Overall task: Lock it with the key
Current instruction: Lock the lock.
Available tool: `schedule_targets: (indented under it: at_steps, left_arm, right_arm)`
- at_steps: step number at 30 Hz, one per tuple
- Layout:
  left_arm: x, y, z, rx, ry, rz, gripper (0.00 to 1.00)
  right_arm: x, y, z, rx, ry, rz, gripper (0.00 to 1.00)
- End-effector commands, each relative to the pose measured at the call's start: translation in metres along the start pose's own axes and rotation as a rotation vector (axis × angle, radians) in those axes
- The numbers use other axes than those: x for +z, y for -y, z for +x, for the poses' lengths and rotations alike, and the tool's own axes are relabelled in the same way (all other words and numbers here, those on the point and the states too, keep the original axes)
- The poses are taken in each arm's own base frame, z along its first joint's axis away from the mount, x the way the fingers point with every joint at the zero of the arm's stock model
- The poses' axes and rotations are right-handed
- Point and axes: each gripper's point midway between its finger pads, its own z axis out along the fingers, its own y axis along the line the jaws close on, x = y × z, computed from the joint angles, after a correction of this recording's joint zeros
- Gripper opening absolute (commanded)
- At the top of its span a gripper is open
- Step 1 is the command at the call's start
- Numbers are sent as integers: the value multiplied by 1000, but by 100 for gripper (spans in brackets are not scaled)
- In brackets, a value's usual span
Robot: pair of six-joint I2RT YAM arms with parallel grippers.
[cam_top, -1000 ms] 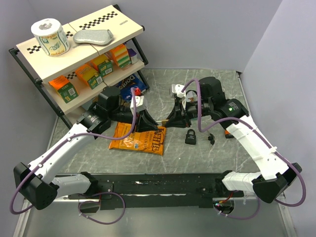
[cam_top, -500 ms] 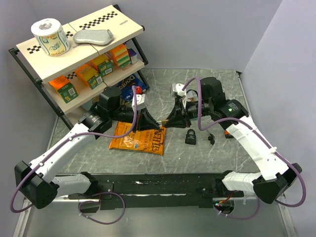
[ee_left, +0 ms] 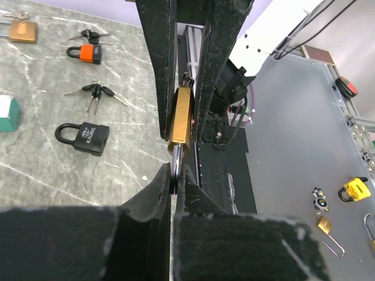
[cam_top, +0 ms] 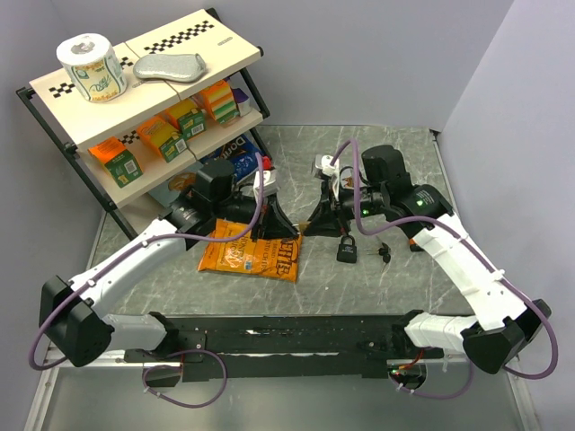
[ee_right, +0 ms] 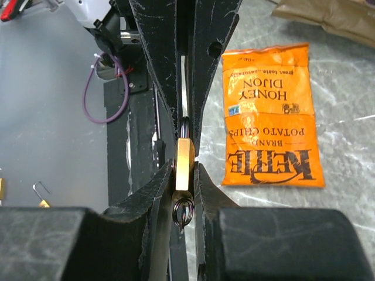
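A brass padlock (ee_right: 184, 161) is clamped edge-on between the fingers of my right gripper (ee_right: 185, 170), held above the table. A small wire ring (ee_right: 183, 211) hangs at the padlock's near end. My left gripper (ee_left: 174, 171) is shut on the silver shackle of the same padlock (ee_left: 180, 117). In the top view the left gripper (cam_top: 289, 226) and right gripper (cam_top: 312, 224) meet tip to tip over the table's middle. The padlock is hidden between them there.
An orange chips bag (cam_top: 252, 253) lies under the left gripper. A black padlock (cam_top: 347, 250), a bunch of keys (cam_top: 382, 253) and an orange padlock (ee_left: 88, 52) lie on the table below the right arm. A shelf with boxes (cam_top: 135, 117) stands at the back left.
My left arm has moved right and its wrist has turned, closing the gap to the right gripper. The right gripper has shifted slightly with the padlock still in it.
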Motion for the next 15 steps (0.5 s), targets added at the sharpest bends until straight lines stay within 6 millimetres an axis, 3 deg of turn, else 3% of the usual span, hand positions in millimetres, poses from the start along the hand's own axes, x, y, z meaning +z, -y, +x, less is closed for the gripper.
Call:
schedule_targets:
  at_steps: [1, 5, 8, 9, 12, 15]
  left_arm:
    - [31, 36, -64, 290, 172, 140, 1]
    - [20, 31, -54, 262, 142, 110, 1]
    - [1, 20, -37, 214, 124, 70, 1]
    - [-6, 22, -31, 200, 106, 55, 1]
    - [-16, 17, -19, 246, 80, 18, 1]
    - [-19, 17, -6, 259, 48, 11, 1]
  right_arm:
    - [30, -26, -39, -158, 127, -210, 0]
    - [23, -26, -37, -156, 100, -209, 0]
    - [7, -17, -31, -131, 74, -154, 35]
    - [-2, -8, -31, -118, 72, -115, 55]
    - [-22, 0, -27, -109, 52, -62, 68]
    - [-33, -4, -21, -112, 12, -47, 68]
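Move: Between the two fingertips the small brass lock is already held by both hands: its middle is roughly 3 cm to the right of the left hand and 2 cm to the left of the right hand, at about their height. Counted from the left hand, the black padlock on the table sits about 14 cm to the right, 6 cm ahead and 25 cm below; the orange chips bag is 12 cm to the left, 6 cm ahead and similarly low. Letting go of the brass lock's body at its key-ring end, the right hand first sinks and draws back about half a centimetre with it, then opens its fingers wide and shifts some 1.5 cm forward and about 1 cm right. The left hand keeps its pinch on the shackle, easing about 1 cm back and then 1 cm left, its fingers tilting slightly. ##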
